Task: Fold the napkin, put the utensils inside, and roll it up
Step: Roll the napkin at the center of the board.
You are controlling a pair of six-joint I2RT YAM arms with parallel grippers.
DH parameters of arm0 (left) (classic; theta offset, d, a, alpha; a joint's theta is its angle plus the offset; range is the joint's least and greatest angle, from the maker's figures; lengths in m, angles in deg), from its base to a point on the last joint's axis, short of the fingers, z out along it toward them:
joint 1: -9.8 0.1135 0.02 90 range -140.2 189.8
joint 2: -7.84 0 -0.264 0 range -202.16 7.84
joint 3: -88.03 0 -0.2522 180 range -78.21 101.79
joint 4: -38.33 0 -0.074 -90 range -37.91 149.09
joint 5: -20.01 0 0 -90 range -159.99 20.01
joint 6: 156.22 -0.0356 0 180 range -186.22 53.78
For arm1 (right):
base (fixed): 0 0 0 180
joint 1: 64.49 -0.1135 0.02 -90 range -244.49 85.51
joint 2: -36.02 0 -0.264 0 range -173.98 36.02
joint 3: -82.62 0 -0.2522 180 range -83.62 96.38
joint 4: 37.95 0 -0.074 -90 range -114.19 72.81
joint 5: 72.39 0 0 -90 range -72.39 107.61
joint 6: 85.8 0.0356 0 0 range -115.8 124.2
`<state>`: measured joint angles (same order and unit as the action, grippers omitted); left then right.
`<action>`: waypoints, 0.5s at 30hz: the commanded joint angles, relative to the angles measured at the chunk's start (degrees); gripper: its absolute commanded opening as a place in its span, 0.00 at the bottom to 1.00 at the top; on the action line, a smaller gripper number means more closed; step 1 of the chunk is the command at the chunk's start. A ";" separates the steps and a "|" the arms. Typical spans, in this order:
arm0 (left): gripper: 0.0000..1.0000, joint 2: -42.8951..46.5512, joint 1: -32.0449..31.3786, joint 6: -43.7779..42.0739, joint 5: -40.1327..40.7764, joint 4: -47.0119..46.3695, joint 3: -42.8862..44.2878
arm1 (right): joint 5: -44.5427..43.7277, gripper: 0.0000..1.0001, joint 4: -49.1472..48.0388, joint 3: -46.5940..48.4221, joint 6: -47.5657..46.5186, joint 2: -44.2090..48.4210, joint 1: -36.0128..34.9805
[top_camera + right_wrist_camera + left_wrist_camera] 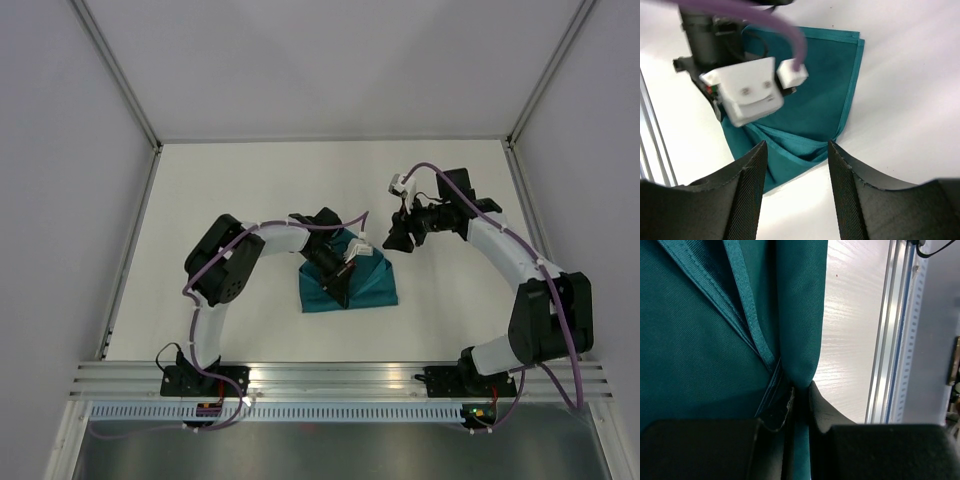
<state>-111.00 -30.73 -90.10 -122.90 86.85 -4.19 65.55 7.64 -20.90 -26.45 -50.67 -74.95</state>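
Observation:
The teal napkin (368, 287) lies folded in the middle of the white table, with a loose flap raised along its left part. My left gripper (341, 291) reaches down onto it and is shut on a fold of the cloth (799, 315), which is pinched between the two black fingers (821, 405). My right gripper (396, 238) hovers above the table just right of the napkin's far corner, open, with nothing between its fingers (752, 175); the napkin (825, 95) lies beyond them. The utensils are hidden or out of view.
An aluminium rail (340, 376) runs along the near table edge and also shows as the rail (890, 340) in the left wrist view. White enclosure walls with metal corner posts (120, 75) surround the table. The left arm's white wrist housing (745, 97) hangs over the napkin.

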 commanded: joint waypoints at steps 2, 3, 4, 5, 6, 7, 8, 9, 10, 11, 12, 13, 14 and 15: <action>0.02 -4.37 1.07 0.59 -0.79 3.64 2.88 | -2.75 0.58 -2.92 -5.67 -7.40 7.06 -4.81; 0.02 -4.90 1.33 0.59 -1.23 4.43 3.32 | -4.33 0.58 -3.18 -6.63 -7.92 8.89 -6.23; 0.02 -5.42 1.51 0.59 -1.32 4.87 3.67 | -6.00 0.59 -3.88 -8.65 -8.54 9.61 -8.15; 0.02 -6.21 1.60 0.59 -1.58 5.22 4.37 | -10.02 0.59 -4.49 -9.80 -8.98 10.31 -12.18; 0.02 -6.66 1.86 0.59 -1.94 6.01 4.73 | -11.80 0.59 -6.41 -10.94 -9.16 11.62 -14.22; 0.02 -6.92 2.04 0.41 -2.29 6.45 4.99 | -13.30 0.59 -7.30 -13.21 -9.42 12.07 -16.50; 0.02 -7.62 2.12 0.41 -2.55 6.72 5.60 | -15.14 0.60 -8.10 -14.02 -9.86 12.34 -20.35; 0.02 -8.06 2.30 0.32 -2.90 7.16 6.05 | -18.03 0.60 -9.24 -14.64 -10.30 11.90 -22.13; 0.02 -8.50 2.48 0.06 -3.08 8.29 6.40 | -19.71 0.60 -9.77 -15.69 -10.65 11.38 -23.71; 0.02 -8.94 2.65 0.06 -3.26 8.56 7.01 | -21.12 0.60 -10.21 -16.13 -11.26 10.76 -26.60; 0.02 -9.47 2.83 0.15 -3.43 8.83 7.28 | -23.57 0.60 -11.34 -16.57 -11.88 9.54 -27.94; 0.02 -9.65 2.83 0.15 -3.69 9.00 7.54 | -24.73 0.60 -12.05 -17.79 -12.23 9.01 -29.08; 0.02 -9.74 2.92 -0.03 -3.87 9.53 7.72 | -25.87 0.60 -12.93 -18.42 -12.41 8.39 -31.53; 0.02 -9.91 3.00 -0.20 -3.96 9.62 7.81 | -27.36 0.60 -13.98 -19.20 -12.76 8.04 -32.68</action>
<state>-118.68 -28.02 -89.40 -129.89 95.42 2.63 45.34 -1.03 -38.50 -36.38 -41.34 -104.81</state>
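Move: The right half of the napkin's near folded edge is the right gripper's aim, about 13 cm back, 7 cm left and 13 cm below it. The left gripper, already pinching that edge, sits about 13 cm back and 15 cm left of the right hand; from the left hand the aim lies roughly 8 cm to the right and level. The napkin's far corner is some 2 cm ahead, 13 cm left and 13 cm below the right hand. Sweep the right gripper back and left over the napkin towards the right half of its near fold, dropping about 7 cm as it travels some 11 cm back; keep its fingers open, turn it about 25 degrees counter-clockwise and point it more steeply down. Hold the left gripper in place, still pinching the fold, and roll its wrist about 10 degrees so the fingertips swing back towards the base. ##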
